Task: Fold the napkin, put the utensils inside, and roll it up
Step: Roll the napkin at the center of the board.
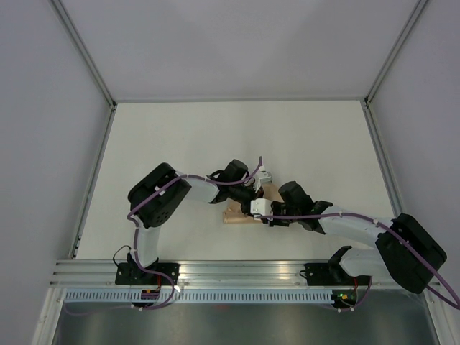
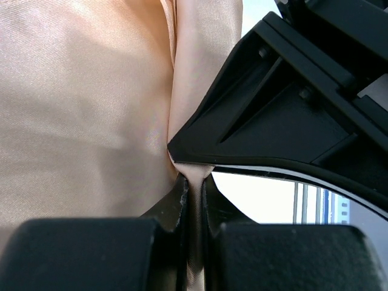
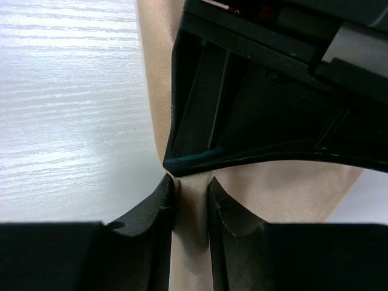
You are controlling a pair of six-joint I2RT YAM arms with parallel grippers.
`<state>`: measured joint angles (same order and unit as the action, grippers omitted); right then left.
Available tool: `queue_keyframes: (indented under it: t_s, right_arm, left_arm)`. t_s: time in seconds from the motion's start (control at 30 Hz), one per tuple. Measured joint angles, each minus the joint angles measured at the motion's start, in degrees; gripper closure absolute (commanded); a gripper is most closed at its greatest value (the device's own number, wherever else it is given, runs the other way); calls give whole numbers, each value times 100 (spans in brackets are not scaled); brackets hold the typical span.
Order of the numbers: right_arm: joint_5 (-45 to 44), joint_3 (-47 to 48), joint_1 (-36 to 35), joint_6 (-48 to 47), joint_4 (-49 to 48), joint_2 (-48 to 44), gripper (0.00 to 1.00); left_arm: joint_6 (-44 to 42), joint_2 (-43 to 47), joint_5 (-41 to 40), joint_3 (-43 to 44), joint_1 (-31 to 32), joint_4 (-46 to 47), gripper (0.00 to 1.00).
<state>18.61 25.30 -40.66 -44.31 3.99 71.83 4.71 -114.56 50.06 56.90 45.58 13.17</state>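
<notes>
The peach-orange napkin lies partly rolled at the table's middle, with both arms meeting over it. My left gripper comes in from the left. In its wrist view the left gripper is shut on a thin raised fold of the napkin. My right gripper reaches in from the right. In its own view the right gripper has a thicker fold of the napkin filling the gap between its fingers. The two grippers stand tip to tip. The utensils are hidden.
White tabletop surrounds the napkin, bounded by grey walls at the back and both sides. An aluminium rail carrying the arm bases runs along the near edge. Each wrist view is partly filled by the other gripper's black body.
</notes>
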Motion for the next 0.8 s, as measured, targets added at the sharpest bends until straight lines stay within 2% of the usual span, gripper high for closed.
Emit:
queue_keyframes:
  t_s: [0.07, 0.1, 0.17, 0.2, 0.27, 0.4, 0.53, 0.8]
  right_arm:
    - [37, 2, 0, -2, 0, 2, 96]
    - [74, 9, 2, -4, 2, 13, 98]
    - [149, 59, 9, -4, 35, 70, 100]
    - [205, 103, 35, -9, 74, 114, 99]
    - [337, 212, 111, -9, 208, 229, 100]
    - [697, 518, 345, -83, 584, 516, 99]
    - [994, 802, 538, -170, 942, 772, 100]
    - [1513, 1381, 837, -354, 1639, 1318, 100]
  left_arm:
    - [15, 68, -50, -57, -13, 13, 90]
    - [20, 105, -87, -92, -13, 9, 83]
    - [37, 184, -186, -155, -11, 0, 78]
    - [46, 223, -245, -188, -13, -4, 67]
    - [66, 310, -393, -249, -15, -4, 61]
    - [103, 667, -702, -494, -66, 42, 54]
    - [146, 1169, -1150, -796, -114, 247, 52]
    - [225, 2570, -2721, -2002, -157, 946, 48]
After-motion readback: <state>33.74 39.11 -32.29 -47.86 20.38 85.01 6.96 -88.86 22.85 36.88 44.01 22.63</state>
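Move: The napkin's rolled near edge is pinched by both hands almost side by side, its middle practically at each fingertip. The roll's left end lies about 12 cm to the left of the left hand, its right end some 11 cm to the right of the right hand, both about level with the hands. The flat rest of the napkin spreads about 7 cm ahead of either hand, roughly 1 cm lower. The napkin's rolled edge is let go by the left fingers, which open to about half, and that hand then backs off left, up and forward, roughly 9 cm in all, speeding up and swinging some 25 degrees counter-clockwise. The right fingers keep their pinch in place while the wrist turns nearly 20 degrees, the top going forward, twisting the roll away from the base. ##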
